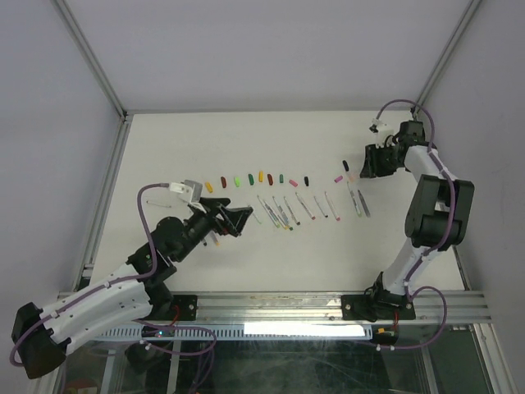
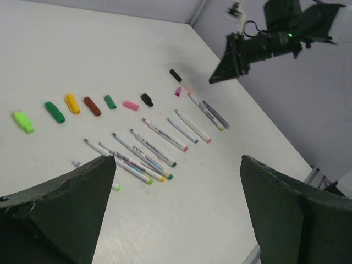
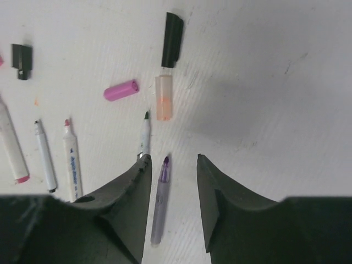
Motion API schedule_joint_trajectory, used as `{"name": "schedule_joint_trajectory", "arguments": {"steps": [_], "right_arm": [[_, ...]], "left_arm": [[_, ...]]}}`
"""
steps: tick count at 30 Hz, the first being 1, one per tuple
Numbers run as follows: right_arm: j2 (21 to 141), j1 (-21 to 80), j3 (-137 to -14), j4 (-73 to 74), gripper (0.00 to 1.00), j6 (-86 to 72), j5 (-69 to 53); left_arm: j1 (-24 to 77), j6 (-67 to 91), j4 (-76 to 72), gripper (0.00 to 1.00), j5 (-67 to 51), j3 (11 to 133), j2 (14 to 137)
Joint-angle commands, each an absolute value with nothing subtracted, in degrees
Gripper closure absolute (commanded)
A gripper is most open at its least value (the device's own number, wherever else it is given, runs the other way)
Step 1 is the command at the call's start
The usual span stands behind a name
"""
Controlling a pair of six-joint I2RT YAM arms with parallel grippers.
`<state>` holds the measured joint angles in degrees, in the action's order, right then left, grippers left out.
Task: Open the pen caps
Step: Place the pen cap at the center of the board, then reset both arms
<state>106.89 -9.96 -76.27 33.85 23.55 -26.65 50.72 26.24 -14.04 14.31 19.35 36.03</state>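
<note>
The pen caps lie in a row across the table's middle, from an orange one to a black one. Uncapped pens lie side by side just in front of that row. In the right wrist view a black cap, a peach cap and a magenta cap lie loose. My right gripper is open above a purple-tipped pen resting on the table, and holds nothing. My left gripper hovers wide open and empty, near the pens.
Another black cap lies left of the right gripper. The white table is bounded by a metal frame rail on the left and a rail at the near edge, where the arm bases sit.
</note>
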Motion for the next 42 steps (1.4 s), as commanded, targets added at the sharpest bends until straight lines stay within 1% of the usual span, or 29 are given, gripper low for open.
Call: {"name": "schedule_joint_trajectory", "arguments": {"steps": [1, 5, 6, 7, 9, 12, 13, 16, 19, 21, 23, 27, 30, 34, 42], "right_arm": [[94.5, -11.0, -73.7, 33.1, 0.59, 27.6, -31.0], [84.3, -11.3, -71.6, 32.9, 0.54, 29.9, -34.1], [81.3, -11.5, -71.2, 32.6, 0.51, 30.3, -34.4], [78.5, -11.6, -70.9, 31.6, 0.46, 30.2, -34.3], [73.0, -12.4, -70.5, 29.2, 0.32, 29.7, -34.7], [66.6, -13.8, -71.4, 25.5, 0.05, 27.8, -35.5], [65.0, -14.4, -72.0, 24.5, 0.02, 27.0, -36.1], [63.2, -15.3, -77.1, 24.7, 0.02, 22.3, -38.1], [65.8, -15.8, -86.4, 29.2, 0.02, 13.8, -38.0], [66.3, -16.0, -91.3, 30.9, 0.02, 11.4, -39.4], [67.0, -16.0, -95.7, 33.8, 0.02, 10.9, -42.1], [68.4, -16.0, -103.8, 41.3, 0.02, 12.3, -49.0], [68.7, -16.0, -107.6, 42.1, 0.02, 7.5, -49.7], [68.2, -16.0, -111.4, 43.3, 0.01, 1.9, -45.0], [66.3, -16.2, -113.6, 45.5, 0.01, -2.2, -42.0]], "left_arm": [[43.0, 26.8, -7.3, 0.01, 6.5, 29.8, 38.6], [32.0, 29.0, -3.8, 0.01, -5.1, 37.0, 43.8], [30.3, 29.2, -2.3, 0.01, -6.5, 39.1, 44.9], [29.1, 29.1, -0.7, 0.01, -7.1, 41.3, 46.0], [27.3, 28.7, 2.4, 0.01, -7.1, 45.3, 47.4], [25.1, 27.2, 8.2, 0.01, -7.2, 52.7, 49.1], [24.7, 26.3, 10.4, 0.01, -6.7, 55.2, 49.7], [24.4, 23.6, 16.7, 0.01, -4.7, 63.7, 51.0], [24.4, 21.5, 22.1, 0.01, -3.4, 71.8, 51.7], [24.4, 20.5, 25.6, 0.01, -3.3, 77.4, 52.3], [24.4, 19.6, 28.9, 0.01, -3.2, 83.7, 53.2], [24.3, 18.5, 33.6, 0.01, -3.8, 91.4, 54.6], [24.3, 18.3, 35.4, 0.01, -4.8, 94.6, 55.1], [24.4, 17.9, 37.2, 0.01, -6.0, 96.8, 55.1], [24.3, 17.4, 38.6, 0.01, -6.4, 94.9, 50.9]]}}
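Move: The peach cap lies just off my right fingertips, about 2 cm ahead, 3 cm left and 4 cm below. At that same height, the black cap is some 6 cm ahead and 4 cm left of my right hand, the magenta cap 1 cm ahead and 6 cm left, and the purple-nibbed pen about 8 cm back and 1 cm right. From my left hand the peach cap is roughly 21 cm ahead, 36 cm right, 18 cm below. I lift my empty right hand away from the caps, up some 45 cm and also back about 13, swinging its steeply down-pointing fingers up by some 55 degrees and opening them from partly open to wide. Meanwhile my left hand, still wide open and empty, reaches a little forward and left, then climbs about 30 cm while drawing back, tipping slightly up. ##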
